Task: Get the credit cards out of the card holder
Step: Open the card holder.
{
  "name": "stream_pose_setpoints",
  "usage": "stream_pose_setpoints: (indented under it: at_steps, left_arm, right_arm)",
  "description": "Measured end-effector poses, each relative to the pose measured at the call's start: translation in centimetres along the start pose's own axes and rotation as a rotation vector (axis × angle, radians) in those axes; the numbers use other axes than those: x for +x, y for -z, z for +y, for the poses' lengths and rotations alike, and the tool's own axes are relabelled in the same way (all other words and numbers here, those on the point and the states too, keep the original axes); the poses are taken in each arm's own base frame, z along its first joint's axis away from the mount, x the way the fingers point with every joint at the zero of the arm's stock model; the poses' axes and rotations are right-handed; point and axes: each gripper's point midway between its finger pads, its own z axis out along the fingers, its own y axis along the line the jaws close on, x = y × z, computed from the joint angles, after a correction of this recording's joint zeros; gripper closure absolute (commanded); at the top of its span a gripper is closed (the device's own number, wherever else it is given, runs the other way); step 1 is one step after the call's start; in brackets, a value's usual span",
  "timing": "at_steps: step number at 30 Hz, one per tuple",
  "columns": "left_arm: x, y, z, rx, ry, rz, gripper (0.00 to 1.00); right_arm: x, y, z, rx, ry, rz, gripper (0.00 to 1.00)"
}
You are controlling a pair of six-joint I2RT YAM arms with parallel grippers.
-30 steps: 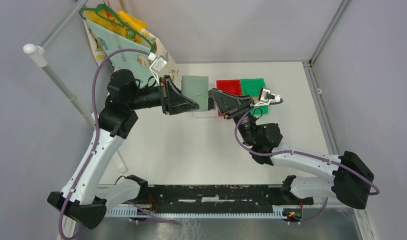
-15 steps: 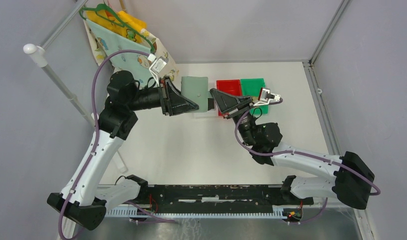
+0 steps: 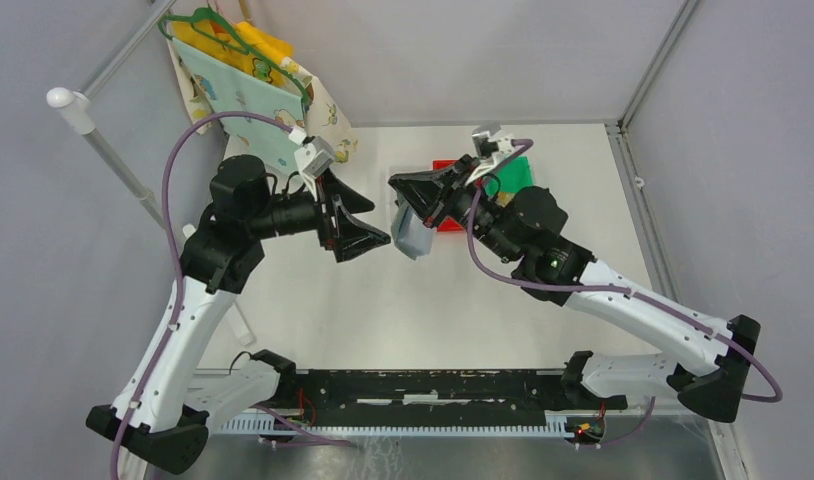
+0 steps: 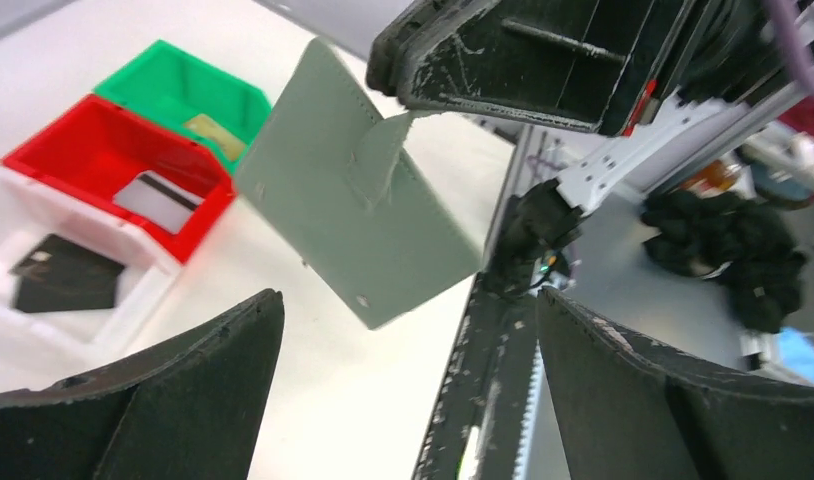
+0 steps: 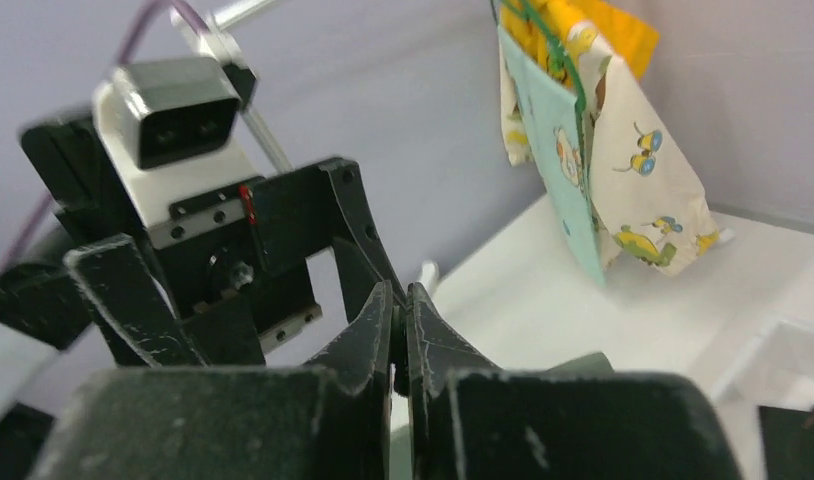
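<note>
The grey-green card holder (image 3: 415, 232) hangs tilted in the air above the table. My right gripper (image 3: 396, 190) is shut on a small tab on its face. In the left wrist view the card holder (image 4: 358, 205) dangles from those black jaws. My left gripper (image 4: 408, 300) stands wide open just left of and below it, with nothing between its fingers; the left gripper (image 3: 378, 225) does not touch the holder. A grey credit card (image 4: 158, 196) with a dark stripe lies in the red bin (image 4: 78, 150). A tan card (image 4: 213, 128) lies in the green bin (image 4: 233, 95).
A white tray (image 4: 133, 300) next to the red bin holds a flat black object (image 4: 63, 280). Printed cloth on a green hanger (image 3: 248, 80) hangs at the back left beside a white pole (image 3: 113, 150). A black rail (image 3: 423, 385) runs along the near table edge.
My right gripper has shut on the card holder and taken it over from my left gripper in the air. My left gripper has let go, opened wide and drawn back.
</note>
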Motion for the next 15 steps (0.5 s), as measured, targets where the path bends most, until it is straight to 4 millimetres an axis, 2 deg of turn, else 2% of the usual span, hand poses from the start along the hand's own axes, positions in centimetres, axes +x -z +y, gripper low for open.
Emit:
stream_pose_setpoints:
  at_steps: [4, 11, 15]
  left_arm:
    - [1.3, 0.9, 0.2, -0.015, -0.143, 0.032, 0.0]
    - [5.8, 1.3, 1.4, -0.006, -0.248, 0.117, 0.03]
    - [8.1, 1.4, 2.4, -0.014, -0.27, 0.167, 0.11]
  right_arm:
    - [2.3, -0.5, 0.4, -0.038, 0.116, 0.175, 1.0]
    - [8.9, 0.7, -0.9, -0.068, 0.194, 0.473, 1.0]
    - [10.4, 1.4, -0.6, -0.106, 0.184, 0.536, 1.0]
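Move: The card holder hangs from the right hand's shut fingers, its middle roughly 4 cm back, 4 cm to the right and 6 cm below them. From the open left hand it is about 6 cm to the right, level in height and reach. From the left hand, the white bin lies some 21 cm ahead, 2 cm right and 36 cm below; the red bin is 10 cm farther right than the white one. The right hand keeps its pinch on the card holder and carries it down about 9 cm, swinging 4 cm left towards the left gripper while its fingers tip downward and turn counter-clockwise, some 30 degrees in all. The left hand sinks alongside about 8 cm, drifting slightly left, its wide-open fingers tilting and rolling into line with the holder; no grip on it yet. ##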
